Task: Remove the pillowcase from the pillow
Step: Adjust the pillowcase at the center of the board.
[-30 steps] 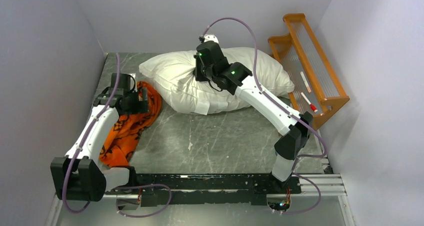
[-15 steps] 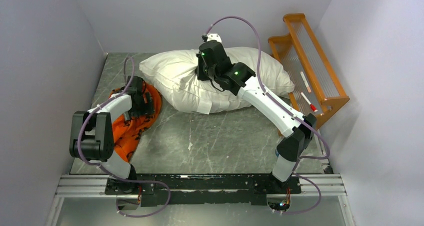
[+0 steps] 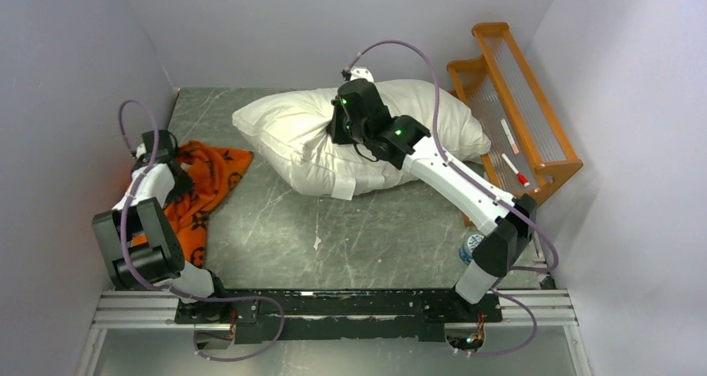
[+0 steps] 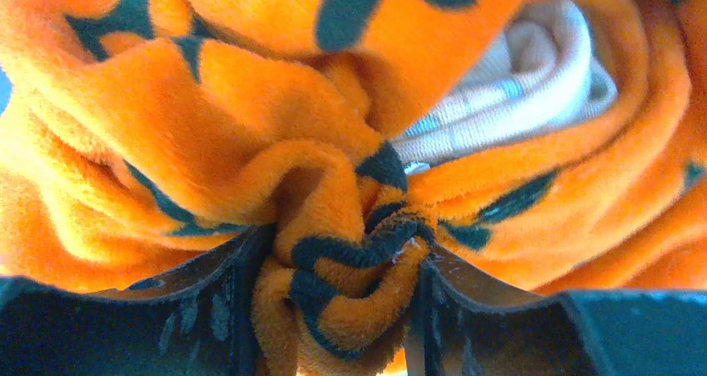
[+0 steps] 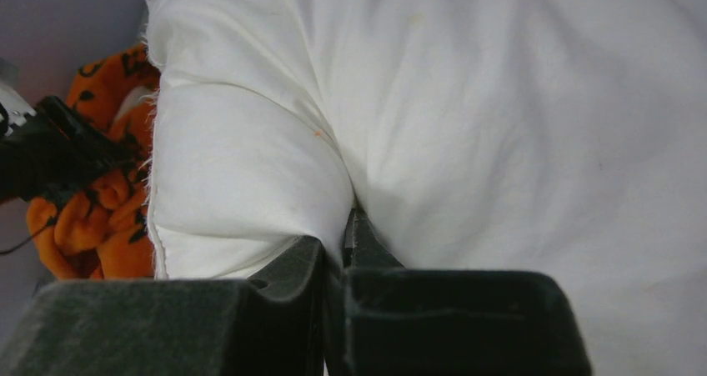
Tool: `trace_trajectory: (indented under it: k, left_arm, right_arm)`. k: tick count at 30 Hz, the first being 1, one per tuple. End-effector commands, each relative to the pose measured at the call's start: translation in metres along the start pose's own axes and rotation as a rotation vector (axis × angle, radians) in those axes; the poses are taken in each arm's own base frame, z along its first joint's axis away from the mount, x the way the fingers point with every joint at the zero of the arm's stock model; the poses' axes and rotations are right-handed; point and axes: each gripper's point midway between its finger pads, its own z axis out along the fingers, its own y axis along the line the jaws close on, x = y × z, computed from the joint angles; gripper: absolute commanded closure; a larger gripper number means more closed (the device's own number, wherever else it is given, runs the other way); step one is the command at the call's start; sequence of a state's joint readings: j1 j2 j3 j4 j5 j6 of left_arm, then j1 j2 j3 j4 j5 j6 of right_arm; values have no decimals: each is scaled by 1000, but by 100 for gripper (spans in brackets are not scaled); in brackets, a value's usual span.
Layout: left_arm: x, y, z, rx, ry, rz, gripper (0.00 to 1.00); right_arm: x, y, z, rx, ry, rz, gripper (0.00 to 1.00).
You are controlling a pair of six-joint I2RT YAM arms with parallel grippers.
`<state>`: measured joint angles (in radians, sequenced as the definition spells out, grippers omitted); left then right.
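The white pillow (image 3: 292, 134) lies bare at the back of the table, a small white tag (image 3: 344, 188) on its near edge. My right gripper (image 3: 340, 127) presses down on its top, shut on a pinch of the white cover (image 5: 500, 126); the jaws (image 5: 338, 236) meet with fabric between them. The orange pillowcase (image 3: 208, 180) lies crumpled by the left wall, apart from the pillow. My left gripper (image 3: 169, 164) sits in it. In the left wrist view a thick fold of the pillowcase (image 4: 208, 142) is bunched between the fingers of the left gripper (image 4: 342, 280).
An orange wooden rack (image 3: 517, 101) stands against the right wall with small items on it. A clear bottle (image 3: 469, 247) lies by the right arm's base. Grey walls close in the left, back and right sides. Marbled tabletop (image 3: 350, 226) lies between the arms.
My left arm has swung left to the wall, dragging the pillowcase farther from the pillow, and its jaws have closed on a fold. The right gripper has stayed on the pillow.
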<state>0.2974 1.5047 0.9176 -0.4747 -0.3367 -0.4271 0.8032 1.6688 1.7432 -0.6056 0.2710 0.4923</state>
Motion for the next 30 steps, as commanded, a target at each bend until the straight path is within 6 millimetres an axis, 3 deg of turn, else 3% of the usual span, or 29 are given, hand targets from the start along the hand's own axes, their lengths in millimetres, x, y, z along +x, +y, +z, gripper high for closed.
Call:
trace_trajectory:
  k: [1, 4, 7, 9, 11, 12, 15, 18, 21, 23, 26, 28, 30]
  left_arm:
    - [-24, 16, -15, 25, -64, 20, 44]
    - [-36, 10, -34, 80, -90, 34, 37]
    - [-50, -8, -57, 196, -110, 31, 20]
    - [-56, -24, -76, 300, -121, -2, 14]
    - [-63, -38, -98, 386, -156, -15, 9]
    - [-67, -42, -109, 406, -175, -16, 5]
    - [-69, -58, -134, 496, -199, 2, 4]
    - [-46, -86, -154, 626, -167, 48, 5]
    - [-17, -119, -182, 688, -153, 158, 3]
    - [15, -144, -206, 765, -124, 263, 3]
    - [50, -146, -211, 802, -68, 305, 3]
    - [62, -138, -210, 812, -61, 307, 3]
    - [79, -131, -206, 834, -38, 319, 3]
  right_arm:
    - [-8, -11, -4, -10, -40, 85, 100]
    - [28, 18, 1, -136, 74, 23, 93]
    - [51, 66, -16, -326, 142, -98, 65]
    - [45, 92, -38, -393, 115, -174, 47]
    - [23, 94, -58, -364, 55, -226, 34]
    - [7, 85, -64, -313, 11, -237, 29]
    - [-41, 31, -80, -53, -144, -266, 13]
    - [-79, -64, -78, 231, -197, -197, 8]
    - [-98, -172, -69, 446, -164, -93, 7]
    - [-94, -222, -54, 504, -107, -29, 6]
    - [-68, -275, -18, 524, 22, 45, 6]
    - [-30, -290, 13, 503, 169, 52, 7]
    - [8, -277, 29, 426, 318, 59, 13]
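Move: The right hand grips the raised pillow slightly left of its middle, which lies roughly 7 cm to the right and 15 cm below; the pillow's far right corner is some 26 cm right, 11 cm ahead and 20 cm below. For the left hand, fingers around a bunch of the pillowcase, the pillow's left end is about 24 cm to the right and 5 cm ahead, a little higher, and the pillowcase heap's middle some 9 cm right and 6 cm back. Back, left and slightly down, about 11 cm, the right hand draws the gripped pillow, opens wide and lets go, then rises and sweeps right and forward over it, sinking near its far right corner. The left hand opens off the pillowcase, lifts about 15 cm and swings some 25 cm right towards the pillow's left end, turning roughly 45 degrees clockwise. ##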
